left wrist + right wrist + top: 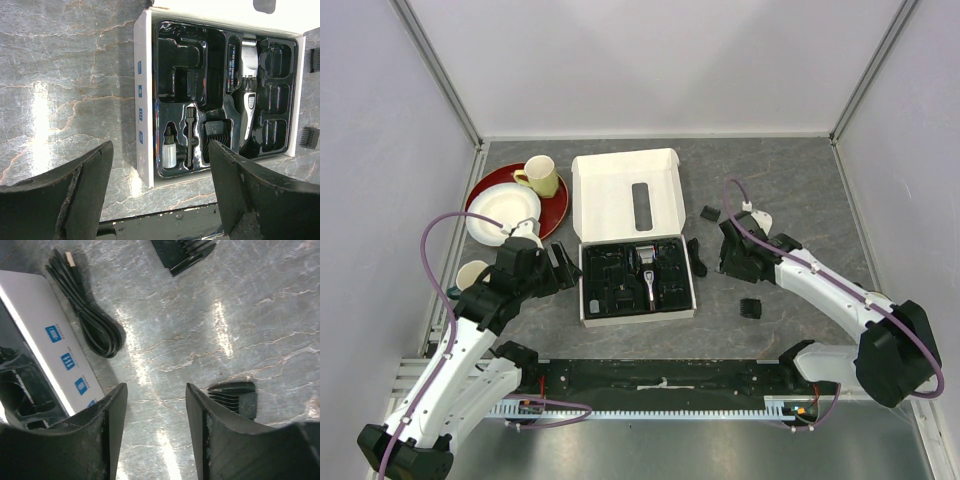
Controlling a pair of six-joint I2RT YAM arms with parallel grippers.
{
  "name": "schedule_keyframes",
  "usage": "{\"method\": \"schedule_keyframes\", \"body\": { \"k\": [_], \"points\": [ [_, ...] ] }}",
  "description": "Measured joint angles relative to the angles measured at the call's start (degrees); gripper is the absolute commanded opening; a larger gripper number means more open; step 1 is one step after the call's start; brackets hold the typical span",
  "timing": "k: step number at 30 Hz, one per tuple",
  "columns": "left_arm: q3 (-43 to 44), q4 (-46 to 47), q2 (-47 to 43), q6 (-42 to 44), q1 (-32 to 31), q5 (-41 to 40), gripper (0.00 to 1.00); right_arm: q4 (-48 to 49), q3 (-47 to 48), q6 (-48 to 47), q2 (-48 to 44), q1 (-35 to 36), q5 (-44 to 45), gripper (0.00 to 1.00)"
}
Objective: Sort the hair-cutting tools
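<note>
A white box with a black moulded tray (588,300) lies open mid-table. The black-and-silver clipper (647,270) (247,95) rests in the tray, along with a thin brush (190,135) and a comb attachment (217,135). The coiled black cord (697,257) (92,315) lies on the table by the box's right side. Loose comb attachments sit at the back right (710,213) (187,252), at the front right (750,308), and one (235,397) just outside my right gripper's finger. My right gripper (725,255) (156,390) is open over bare table. My left gripper (563,265) (160,150) is wide open beside the box's left edge.
A red plate (560,205) with a yellow-green mug (538,177) and a white dish (503,213) stand at the back left. A pale cup (472,272) sits near my left arm. The box lid (625,195) stands open behind the tray. A black rail (660,375) runs along the near edge.
</note>
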Motion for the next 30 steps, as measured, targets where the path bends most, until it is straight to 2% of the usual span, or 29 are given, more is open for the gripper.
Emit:
{"method": "schedule_keyframes", "body": {
  "k": [1, 4, 8, 13, 22, 30],
  "points": [
    [0.0, 0.0, 0.0, 0.0, 0.0, 0.0, 0.84, -0.3, -0.1, 0.0, 0.0, 0.0, 0.5, 0.67],
    [0.0, 0.0, 0.0, 0.0, 0.0, 0.2, 0.84, -0.8, -1.2, 0.7, -0.3, 0.0, 2.9, 0.74],
    [0.0, 0.3, -0.2, 0.4, 0.0, 1.1, 0.84, -2.5, -4.9, 2.1, -1.4, -0.2, 5.4, 0.79],
    [-1.2, 3.2, -2.1, 2.3, 0.0, 7.9, 0.84, -4.0, -8.5, 3.1, -2.1, -0.9, 6.6, 0.86],
    [-3.4, 11.2, -4.9, 5.0, -1.3, 26.4, 0.83, -3.7, -13.1, 3.4, -4.0, -3.2, 6.1, 0.87],
    [-6.0, 18.0, -4.6, 4.2, -3.9, 33.7, 0.83, 0.0, -18.3, 2.4, -7.8, -6.4, -0.1, 0.87]
  ]
}}
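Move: Back towards the base from the right hand by about 6 cm, 6 cm to its right and 8 cm below lies the near comb. The middle comb lies about 7 cm ahead of that hand and 3 cm to its right, the black cable some 5 cm ahead and 6 cm to its left, both also about 8 cm down. From the left hand the near comb is some 37 cm to the right, 1 cm back and 15 cm below; the tool box's middle is about 6 cm ahead, 12 cm right and 14 cm below. Sinking about 7 cm while drawing back and right by as much each way, the empty right hand comes down to the near comb, its fingers spreading from half to nearly fully open and tipping some 10 degrees steeper, one tip to each side. The empty left hand swings about 10 cm right, a little back and up, above the box's near side, turning clockwise. ##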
